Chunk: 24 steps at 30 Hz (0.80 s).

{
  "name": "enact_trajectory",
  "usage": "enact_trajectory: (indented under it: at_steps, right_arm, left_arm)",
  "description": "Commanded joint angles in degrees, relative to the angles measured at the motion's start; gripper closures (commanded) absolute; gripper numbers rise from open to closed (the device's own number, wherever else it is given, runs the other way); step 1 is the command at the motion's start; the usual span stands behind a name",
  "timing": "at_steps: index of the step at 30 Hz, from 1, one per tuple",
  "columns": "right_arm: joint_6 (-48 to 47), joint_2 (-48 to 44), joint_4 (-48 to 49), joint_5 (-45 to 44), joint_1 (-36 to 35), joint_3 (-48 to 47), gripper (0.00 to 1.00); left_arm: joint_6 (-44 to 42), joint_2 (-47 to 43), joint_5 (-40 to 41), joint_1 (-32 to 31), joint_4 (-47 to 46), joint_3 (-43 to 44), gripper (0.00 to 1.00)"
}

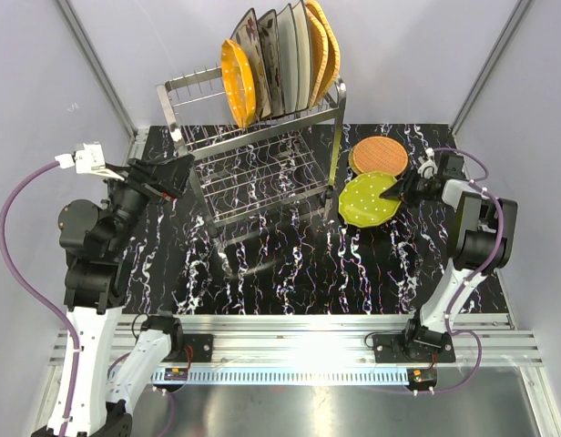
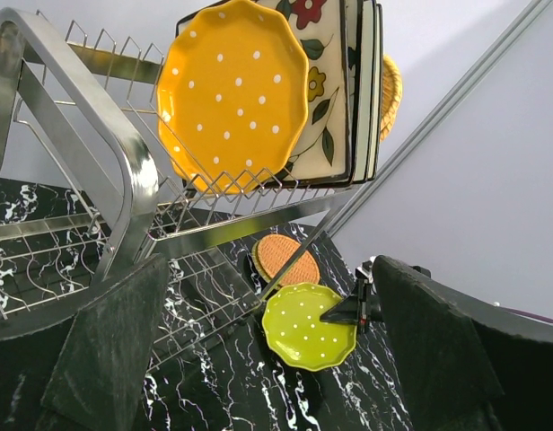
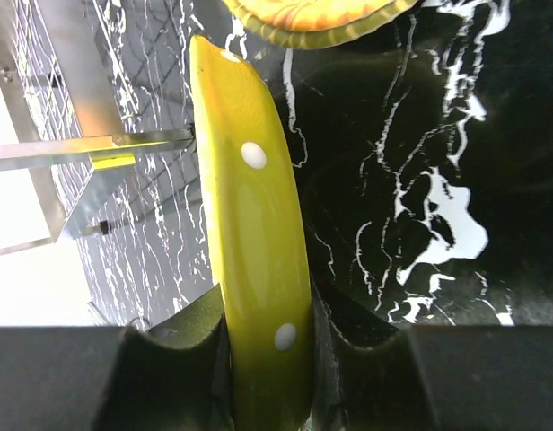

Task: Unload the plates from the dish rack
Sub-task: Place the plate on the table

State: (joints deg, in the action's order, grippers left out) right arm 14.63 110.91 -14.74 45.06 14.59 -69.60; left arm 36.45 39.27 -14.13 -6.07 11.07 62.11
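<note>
The dish rack stands at the back centre with several plates upright in its top prongs: an orange dotted plate, floral and white square ones, and woven ones. My right gripper is opening around the rim of a lime-green dotted plate, just right of the rack; the rim sits between both pads. A woven tan-orange plate lies flat behind it. My left gripper hangs open beside the rack's left end, holding nothing.
The black marbled mat covers the table. The rack's lower wire shelf juts toward the lime plate. Grey walls with metal corner rails close in the back and sides.
</note>
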Motion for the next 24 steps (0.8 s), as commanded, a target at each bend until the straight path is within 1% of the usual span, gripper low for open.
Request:
enact_trajectory:
  at_steps: [1,2,5,7,10,14,19,24]
  right_arm:
    - [-1.36,-0.26,0.25,3.37,-0.70,-2.38,0.66]
    - [-2.58,-0.17,-1.41,2.93,-0.70,-2.73,0.59]
    - [-5.57,0.27,-5.28,1.44,-0.79,-3.52,0.45]
    - [-6.89,0.01,-6.70,0.12,-0.79,-3.52,0.41]
    - [-8.83,-0.87,-8.28,-1.37,-0.79,-2.82,0.35]
    - [-11.02,-1.93,-10.12,-3.13,-0.96,-2.20,0.30]
    - [-14.28,-3.07,-12.50,-7.96,-2.19,-2.38,0.22]
    - [-19.11,-3.16,-16.01,-12.97,-4.74,-3.87,0.18]
  left_arm:
    - [0.20,0.28,-0.37,0.09,-2.02,-0.93,0.01]
    - [0.20,0.20,-0.37,0.00,-2.02,-1.02,0.01]
    - [0.03,0.28,-0.46,0.00,-2.02,-1.11,0.01]
    - [-0.15,0.20,-0.55,0.09,-2.11,-1.20,0.01]
    - [0.03,-0.07,-0.55,0.00,-2.28,-1.64,0.01]
    - [0.03,-0.42,-0.64,0.09,-2.19,-2.25,0.01]
    - [-0.15,-0.86,-0.99,0.09,-1.58,-2.52,0.01]
    - [-0.50,-0.95,-0.90,0.00,-1.14,-2.17,0.01]
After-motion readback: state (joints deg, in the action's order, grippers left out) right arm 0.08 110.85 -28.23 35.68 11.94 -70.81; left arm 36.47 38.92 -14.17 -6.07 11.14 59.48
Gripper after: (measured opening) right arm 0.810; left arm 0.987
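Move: The right hand holds the green plate by its robot's-right rim, tilted close above the table. The spot where it is to lie has its middle about level with the hand, some 6 cm to its left and 5 cm below. The brown plate stack lies about 13 cm ahead and 1 cm left; the rack's near right foot is some 16 cm left and 2 cm back. From the left hand, that spot is roughly 28 cm ahead, 38 cm right and 41 cm below. Back and down, each by about 3 cm, the right hand eases away from the brown plate stack towards the tabletop. Its fingers start opening at once and go from narrow to wide, ending the pinch on the green plate's rim, while the wrist turns some 15 degrees so they point more steeply down. The open fingers remain around the rim. ##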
